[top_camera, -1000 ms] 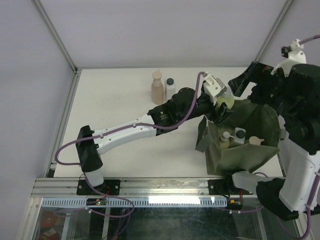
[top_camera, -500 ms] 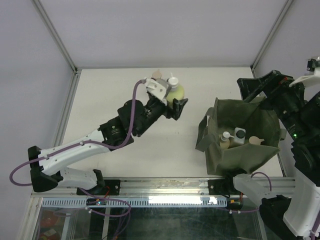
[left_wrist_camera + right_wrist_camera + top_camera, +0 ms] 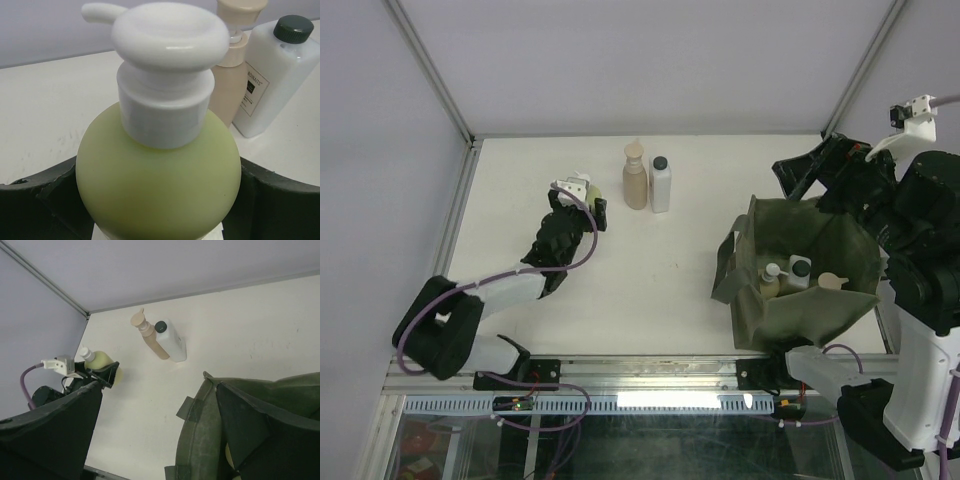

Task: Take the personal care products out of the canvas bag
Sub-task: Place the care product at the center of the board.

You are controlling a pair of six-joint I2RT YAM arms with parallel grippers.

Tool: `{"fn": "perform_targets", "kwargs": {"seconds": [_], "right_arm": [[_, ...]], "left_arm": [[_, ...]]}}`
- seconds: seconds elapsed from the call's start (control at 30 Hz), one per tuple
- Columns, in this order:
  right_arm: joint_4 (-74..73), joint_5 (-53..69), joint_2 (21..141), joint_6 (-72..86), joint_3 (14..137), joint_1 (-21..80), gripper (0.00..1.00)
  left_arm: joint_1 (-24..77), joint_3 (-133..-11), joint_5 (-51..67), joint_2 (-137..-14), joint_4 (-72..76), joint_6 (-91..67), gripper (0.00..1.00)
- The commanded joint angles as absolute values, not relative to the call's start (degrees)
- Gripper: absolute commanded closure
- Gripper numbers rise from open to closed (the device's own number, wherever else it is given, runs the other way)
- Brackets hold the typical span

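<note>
My left gripper (image 3: 580, 203) is shut on a round yellow-green pump bottle (image 3: 583, 187) low over the table's left part; in the left wrist view the bottle (image 3: 158, 175) fills the space between my dark fingers (image 3: 285, 200). A tan bottle (image 3: 635, 178) and a white black-capped bottle (image 3: 661, 185) stand upright at the back centre. The olive canvas bag (image 3: 820, 240) lies open at the right with several bottles (image 3: 800, 272) inside. My right gripper (image 3: 812, 172) is open above the bag's far left rim (image 3: 200, 440).
Metal frame posts and grey walls enclose the white table (image 3: 650, 290). The aluminium rail (image 3: 620, 375) runs along the near edge. The bag's strap (image 3: 725, 270) hangs at its left side.
My left arm has carried the yellow-green bottle from the bag leftward across the table and lowered it to the left of the two standing bottles. The right gripper has stayed over the bag.
</note>
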State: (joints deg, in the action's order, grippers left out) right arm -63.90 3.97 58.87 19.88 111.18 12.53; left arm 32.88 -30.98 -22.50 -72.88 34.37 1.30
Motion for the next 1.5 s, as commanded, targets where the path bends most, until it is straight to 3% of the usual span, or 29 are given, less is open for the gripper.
{"fn": "perform_targets", "kwargs": {"seconds": [0.0,0.17,0.43,0.8,0.97,1.07,1.2,1.27,1.47], "right_arm": [[-67.03,7.69,61.41,19.97,114.01,12.72,0.00],[-70.70,9.11,63.68,19.77,116.26,12.69,0.00],[-75.08,8.08,65.48,17.45,120.54,12.66,0.00],[-78.34,6.09,66.24,15.66,121.87,12.67,0.00],[-78.91,5.23,66.09,15.34,120.79,12.68,0.00],[-78.87,4.84,66.08,15.22,120.51,12.74,0.00],[-78.71,4.79,65.86,15.44,119.88,12.73,0.00],[-78.26,4.90,65.54,15.73,119.29,12.73,0.00],[-76.96,4.82,63.88,16.19,115.58,12.68,0.00]], "left_arm": [[28.27,-34.41,-10.75,-80.67,68.78,2.10,1.00],[24.50,-37.67,-4.01,-93.69,79.71,2.46,1.00],[24.17,-45.81,0.96,-107.95,84.82,3.45,1.00],[23.00,-47.97,7.17,-116.50,89.37,3.52,1.00],[22.43,-48.27,7.03,-120.18,92.57,2.56,0.92],[22.17,-48.36,7.50,-121.72,93.23,1.55,0.79],[22.01,-46.91,6.03,-121.50,93.28,2.00,0.51],[21.80,-45.99,5.56,-120.77,92.85,1.74,0.04],[21.81,-41.65,5.08,-114.83,89.44,0.42,0.01]]}}
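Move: The left hand holds the green pump bottle; its free spot on the board lies about 11 cm ahead, 6 cm to the right and 10 cm below. The beige pump bottle stands some 6 cm to the right of that spot and 2 cm farther out, and the white square bottle is about 6 cm to the beige one's right, level with it. From the right hand, high over the canvas bag, the spot is roughly 27 cm forward, 29 cm left and 40 cm down. Keeping its grip on the green pump bottle, the left hand carries it forward about 11 cm while sinking and then veering right towards the beige pump bottle, turning some 20 degrees clockwise, and goes on nearly straight down, about 10 cm lower in all, to the board. There the fingers open wide, let go of the bottle and start to rise, a good 2 cm, while the empty right hand sinks about 5 cm over the canvas bag and tips down some 15 degrees. ##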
